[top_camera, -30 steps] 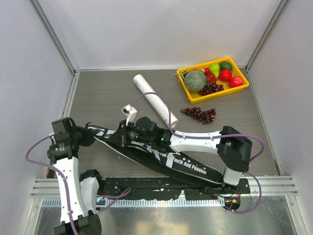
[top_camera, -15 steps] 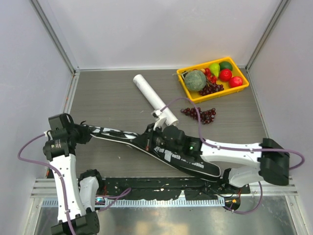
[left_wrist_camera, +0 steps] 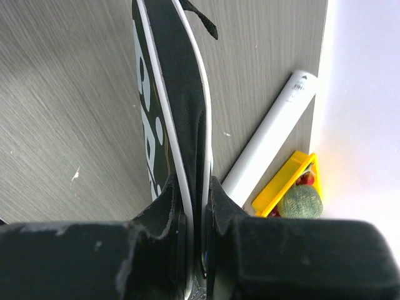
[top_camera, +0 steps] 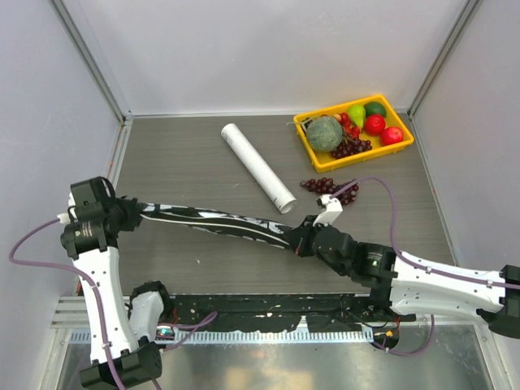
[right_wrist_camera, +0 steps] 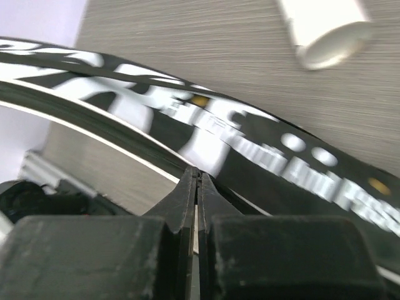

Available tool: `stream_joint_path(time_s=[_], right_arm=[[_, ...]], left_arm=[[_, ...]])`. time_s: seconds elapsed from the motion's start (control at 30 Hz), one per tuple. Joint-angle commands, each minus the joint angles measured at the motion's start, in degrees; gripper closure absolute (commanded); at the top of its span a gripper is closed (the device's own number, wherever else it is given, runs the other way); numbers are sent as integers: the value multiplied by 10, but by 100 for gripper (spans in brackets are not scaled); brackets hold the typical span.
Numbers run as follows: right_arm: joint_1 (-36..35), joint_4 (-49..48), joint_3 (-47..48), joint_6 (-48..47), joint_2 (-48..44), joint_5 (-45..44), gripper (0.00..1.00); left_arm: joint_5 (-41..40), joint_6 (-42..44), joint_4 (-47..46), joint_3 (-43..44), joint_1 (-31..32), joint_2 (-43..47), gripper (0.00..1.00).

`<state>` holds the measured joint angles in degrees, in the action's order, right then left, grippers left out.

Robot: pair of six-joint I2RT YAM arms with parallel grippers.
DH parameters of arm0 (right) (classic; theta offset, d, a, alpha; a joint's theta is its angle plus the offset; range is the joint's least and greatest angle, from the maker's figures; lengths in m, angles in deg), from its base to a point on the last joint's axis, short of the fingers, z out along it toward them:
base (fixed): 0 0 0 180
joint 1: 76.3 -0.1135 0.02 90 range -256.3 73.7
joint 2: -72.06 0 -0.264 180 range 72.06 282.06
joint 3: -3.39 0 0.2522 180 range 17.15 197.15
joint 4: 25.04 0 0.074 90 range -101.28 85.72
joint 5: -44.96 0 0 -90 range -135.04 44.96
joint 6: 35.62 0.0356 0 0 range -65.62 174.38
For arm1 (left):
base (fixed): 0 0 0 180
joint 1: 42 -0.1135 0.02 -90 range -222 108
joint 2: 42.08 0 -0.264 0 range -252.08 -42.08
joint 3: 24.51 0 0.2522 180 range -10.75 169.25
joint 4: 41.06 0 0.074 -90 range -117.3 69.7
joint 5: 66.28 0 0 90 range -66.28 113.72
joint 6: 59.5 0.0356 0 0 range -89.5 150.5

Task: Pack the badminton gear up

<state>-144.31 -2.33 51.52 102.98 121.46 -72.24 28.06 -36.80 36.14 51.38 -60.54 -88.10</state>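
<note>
The black bag with white lettering stretches edge-up between my two grippers across the table's near half. My left gripper is shut on the bag's left end; in the left wrist view its jaws clamp the white-piped edge of the bag. My right gripper is shut, pinching something thin at the bag's piped rim, and the lettered bag runs on to the right beneath the wrist. The long white tube lies diagonally behind the bag. Rackets and shuttlecocks are out of view.
A yellow tray of fruit stands at the back right, and a dark red grape bunch lies loose in front of it, just behind my right wrist. The tube's open end is close to the right gripper. Grey walls close in the table.
My right gripper has slid right along the bag, from near the left gripper to past the tube's end. The bag has been pulled straighter and narrower. My left gripper has shifted slightly left.
</note>
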Motion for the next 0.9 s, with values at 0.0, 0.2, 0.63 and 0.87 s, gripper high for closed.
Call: stream_joint_path(time_s=[0.0, 0.2, 0.63, 0.87], right_arm=[[11, 184, -2, 53, -54, -181, 95], [53, 354, -4, 130, -103, -299, 95], [283, 330, -38, 12, -160, -248, 95], [436, 101, -113, -90, -109, -49, 95]], left_arm=[[-67, 4, -19, 59, -10, -22, 100], [-71, 19, 3, 85, -25, -57, 100], [-70, 63, 37, 131, -112, -122, 100], [-46, 83, 27, 118, -134, -148, 100]])
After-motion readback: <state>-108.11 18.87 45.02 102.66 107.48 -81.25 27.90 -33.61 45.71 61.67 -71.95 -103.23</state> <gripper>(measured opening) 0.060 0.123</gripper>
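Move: The right hand, fingers shut on the zip edge of the black badminton bag, has the bag's right end about 22 cm to its right, roughly level ahead and 8 cm lower. The white tube's near end lies some 18 cm ahead and 2 cm right, 15 cm below; the loose grapes are about 23 cm ahead and 15 cm right, 16 cm below. From the left hand, which grips the other end, the bag's right end is some 66 cm right, 5 cm back and 15 cm lower. The right hand, still pinching at the zip, sweeps fast to the right along the bag to its right end, about 22 cm over and 5 cm down, turning some 45 degrees clockwise until its fingers point about forward, and finishes by easing forward past its earlier line. Meanwhile the left hand keeps its grip on the other end and holds against this pull, rising slightly before drawing about 5 cm to the left and dipping at the last, its fingers tipping farther down. ##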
